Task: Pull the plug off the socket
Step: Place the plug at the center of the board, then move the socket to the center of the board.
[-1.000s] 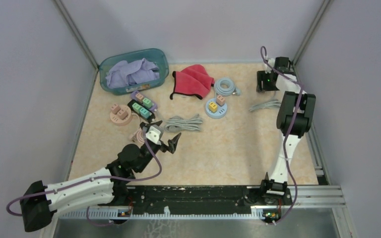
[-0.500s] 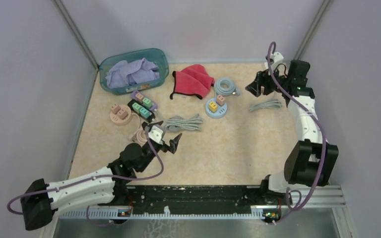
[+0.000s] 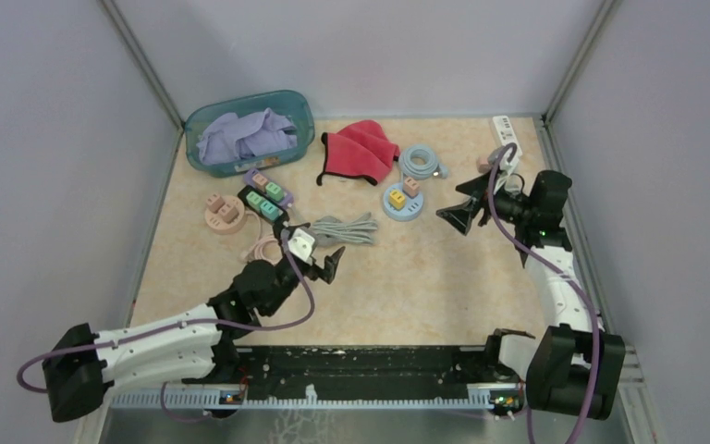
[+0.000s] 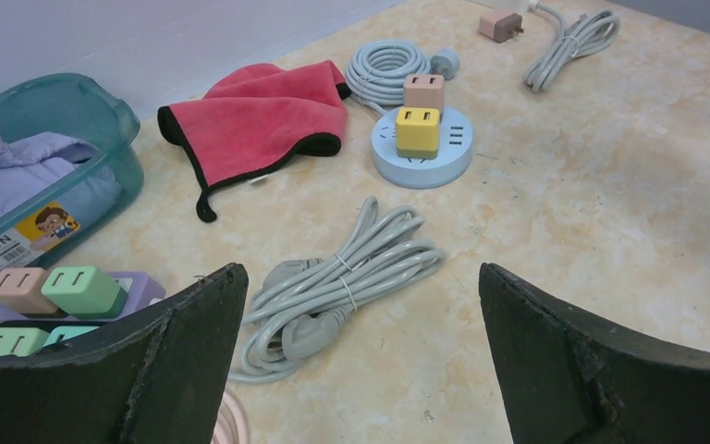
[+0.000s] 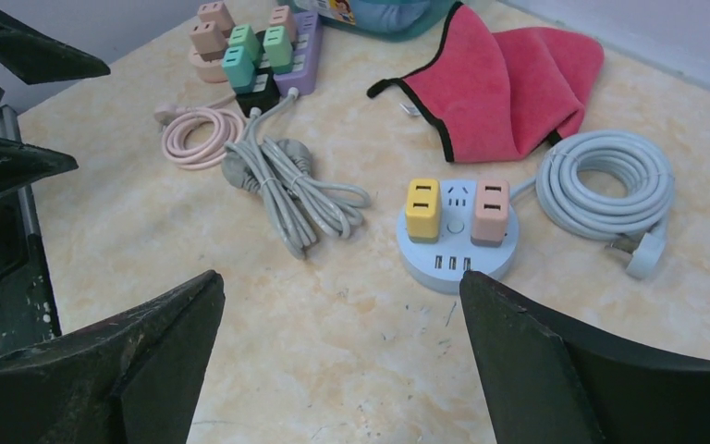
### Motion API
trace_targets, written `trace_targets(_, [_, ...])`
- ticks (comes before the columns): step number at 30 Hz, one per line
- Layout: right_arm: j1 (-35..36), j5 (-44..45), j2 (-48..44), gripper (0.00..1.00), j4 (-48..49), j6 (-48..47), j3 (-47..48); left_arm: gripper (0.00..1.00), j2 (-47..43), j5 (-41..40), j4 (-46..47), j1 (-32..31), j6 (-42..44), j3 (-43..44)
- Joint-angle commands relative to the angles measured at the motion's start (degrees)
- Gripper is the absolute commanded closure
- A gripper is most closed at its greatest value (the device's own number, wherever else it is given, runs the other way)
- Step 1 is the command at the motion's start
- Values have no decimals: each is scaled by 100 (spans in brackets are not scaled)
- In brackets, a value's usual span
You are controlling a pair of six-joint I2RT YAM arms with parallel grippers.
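Observation:
A round pale-blue socket (image 3: 403, 209) (image 5: 456, 266) (image 4: 422, 170) lies mid-table with a yellow plug (image 3: 396, 197) (image 5: 422, 208) (image 4: 418, 128) and a pink plug (image 3: 411, 186) (image 5: 490, 208) (image 4: 423, 91) standing in it. My right gripper (image 3: 453, 215) (image 5: 340, 275) hovers just right of this socket, open and empty, its fingertips well above the table. My left gripper (image 3: 322, 264) (image 4: 356, 268) is open and empty above the table, near a grey cable bundle (image 3: 342, 228) (image 4: 342, 277).
Other plugged sockets sit at the left: a purple strip (image 3: 270, 188), a black strip (image 3: 263, 205) and a pink round one (image 3: 225, 215). A red cloth (image 3: 359, 150), a teal basin (image 3: 250, 134), a coiled pale-blue cable (image 3: 419, 159) and a white power strip (image 3: 504, 134) lie further back.
My right arm has swung from the back right corner up and toward the round blue socket, and its jaws have spread wider. The left gripper has edged slightly forward and right.

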Motion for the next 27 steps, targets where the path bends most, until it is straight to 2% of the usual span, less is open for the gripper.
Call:
trace_targets(1, [-24,-279,-141,1,812,154,152,0,297,15,-184,51,39,454])
trace_targets(4, [-24,-232,-81,1,608,16,212,0,708,396,-581,319,-258,927])
trace_targets(6, [-28,-160,-65,1,564,-11,216,0,983,1324,-628,686,-711,1166])
trace_targets(10, [-24,-36,-44,2,323,-115,308,0,1864,3150,-138,1600,-1658,1620])
trace_targets(15, [-24,125,-34,2,23,-277,427,0,3584,4673,-146,2271,-2033,3052])
trace_targets(19, [-24,254,35,2,-292,-392,574,2,5068,5446,-747,2713,-2198,4414])
trace_targets(22, [-24,359,87,2,-531,-523,685,0,5855,5705,-1075,2877,-2130,5243])
trace_targets(25, [-30,408,142,2,-617,-599,712,0,6285,5582,-1608,2841,-1782,5951])
trace_targets(27, [-55,437,165,2,-676,-656,732,0,6385,5186,-1789,2753,-1492,6180])
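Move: The round socket with its yellow and pink plugs is about 19 cm ahead of the left hand, 19 cm to its right and 17 cm below. The grey cable bundle lies on the way, 10 cm ahead and 3 cm right; the red cloth is some 33 cm ahead and 8 cm right, the coiled cable about 30 cm ahead and 23 cm right, all near table height. From the right hand the round socket is roughly 12 cm ahead, 9 cm left and 19 cm below. Swing the empty left gripper forward about 20 cm and to the right, high across the grey cable bundle towards the round socket, letting it sink only near the end. Tip the fingers down some 30 degrees on the way while turning them clockwise. Keep them wide open, still clear of the plugs. ##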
